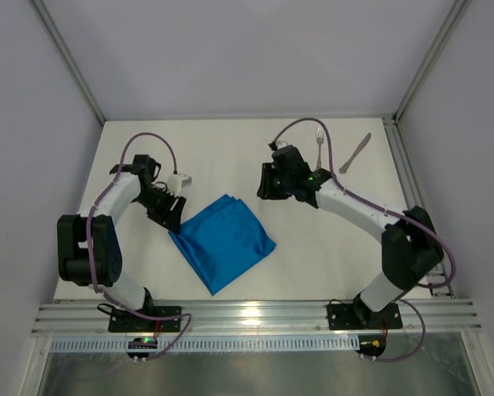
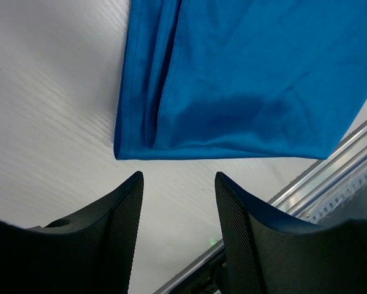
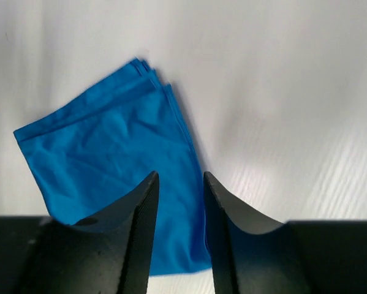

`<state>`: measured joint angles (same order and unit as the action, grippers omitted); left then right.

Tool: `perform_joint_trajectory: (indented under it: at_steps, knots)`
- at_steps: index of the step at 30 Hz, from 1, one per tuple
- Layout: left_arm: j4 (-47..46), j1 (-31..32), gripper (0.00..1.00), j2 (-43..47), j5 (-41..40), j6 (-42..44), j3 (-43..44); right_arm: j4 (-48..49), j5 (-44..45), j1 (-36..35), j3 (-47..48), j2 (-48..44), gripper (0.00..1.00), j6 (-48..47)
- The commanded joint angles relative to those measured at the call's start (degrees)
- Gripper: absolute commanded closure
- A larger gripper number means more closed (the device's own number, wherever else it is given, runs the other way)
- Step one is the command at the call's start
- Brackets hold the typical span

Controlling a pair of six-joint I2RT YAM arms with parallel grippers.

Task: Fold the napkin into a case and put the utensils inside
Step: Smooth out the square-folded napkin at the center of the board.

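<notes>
The blue napkin (image 1: 223, 241) lies folded in layers as a rough rectangle, set diagonally on the white table. My left gripper (image 1: 171, 218) stands open just off its left corner, and in the left wrist view the cloth edge (image 2: 244, 79) lies just past the empty fingertips of that gripper (image 2: 179, 177). My right gripper (image 1: 263, 191) hovers open beyond the cloth's far corner. In the right wrist view the napkin (image 3: 109, 147) shows below its parted jaws (image 3: 179, 176), with nothing held. The fork (image 1: 319, 142) and knife (image 1: 355, 153) lie side by side at the back right.
An aluminium rail (image 1: 255, 318) runs along the near table edge and shows in the left wrist view (image 2: 330, 177). Grey walls and slanted frame posts (image 1: 69, 62) close in the table on three sides.
</notes>
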<state>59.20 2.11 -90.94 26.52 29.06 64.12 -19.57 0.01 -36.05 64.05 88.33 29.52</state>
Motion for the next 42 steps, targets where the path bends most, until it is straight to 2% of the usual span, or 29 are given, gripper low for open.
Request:
perform_joint_trajectory:
  at_steps: [1, 2, 6, 10, 16, 19, 21, 25, 27, 28, 31, 37, 41, 42]
  knots:
    - [-5.3, 0.7, 0.48, -1.8, -2.6, -2.9, -0.5, -2.6, -5.1, -0.2, 12.5, 12.4, 0.64, -12.8]
    - [-5.9, 0.7, 0.5, -2.1, -3.0, -3.7, -0.5, -3.1, -6.2, -0.1, 14.8, 17.4, 0.64, -13.4]
    - [-7.3, 0.9, 0.54, -2.8, -3.0, -4.0, -0.9, -3.3, -8.6, 0.9, 22.1, 25.3, 0.63, -14.7]
    - [-8.4, 1.1, 0.58, -4.2, -3.1, -3.8, -1.6, -2.5, -13.9, 0.9, 24.1, 29.5, 0.6, -15.3]
    - [-7.7, 1.1, 0.6, -5.2, -0.8, -3.0, -2.1, 0.3, -17.1, 0.9, 23.0, 31.4, 0.61, -14.8]
    - [-8.2, 1.2, 0.6, -5.9, 1.6, -3.8, -1.1, 1.4, -16.9, 0.9, 22.7, 31.9, 0.69, -14.3]
    - [-6.2, 1.3, 0.61, -6.7, 3.5, -3.4, 0.6, 2.1, -17.3, 0.9, 23.0, 32.3, 0.69, -14.1]
    - [-6.6, 1.7, 0.65, -7.1, 1.1, -3.5, 0.9, 2.2, -17.2, 0.9, 23.7, 33.5, 0.73, -13.9]
    - [-6.2, 1.7, 0.66, -7.4, 0.8, -3.1, 0.8, 2.3, -17.6, 0.9, 24.0, 33.9, 0.8, -13.9]
    - [-6.0, 1.8, 0.66, -7.7, 0.7, -3.0, 0.7, 2.5, -17.8, 0.8, 24.1, 34.0, 0.88, -13.9]
    - [-6.5, 1.8, 0.66, -7.9, -0.5, -3.0, 0.6, 2.9, -18.9, 1.0, 24.3, 33.7, 0.96, -13.9]
    - [-7.1, 1.8, 0.79, -8.2, -2.2, -3.4, 1.0, 5.9, -19.6, 0.7, 22.4, 30.6, 0.96, -13.8]
    - [-7.7, 1.8, 1.0, -8.5, -4.0, -3.7, 1.0, 7.5, -20.2, 0.5, 22.1, 30.1, 0.96, -13.8]
    - [-7.6, 1.8, 1.0, -8.2, -3.8, -3.8, 1.0, 7.8, -20.4, 0.5, 22.3, 30.2, 0.96, -13.8]
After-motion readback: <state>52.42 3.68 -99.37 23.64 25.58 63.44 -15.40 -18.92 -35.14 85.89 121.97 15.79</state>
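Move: Barely 1 cm ahead of the left hand and some 5 cm below lies the napkin's left corner; the near corner is about 18 cm back and 12 cm to the right. From the right hand, the napkin's far corner is roughly 5 cm ahead, 8 cm left and 11 cm down, with its right corner about 10 cm back and 2 cm right. The fork lies around 24 cm ahead and 18 cm right of that hand. Dropping about 10 cm while reaching forward and left, the right hand comes down on the napkin's far corner, turns some 20 degrees counter-clockwise, then creeps left as its half-open fingers shut on the edge, finally rising about 1 cm. The left hand sinks some 4 cm, slightly forward, and closes fully on the layered left corner. ##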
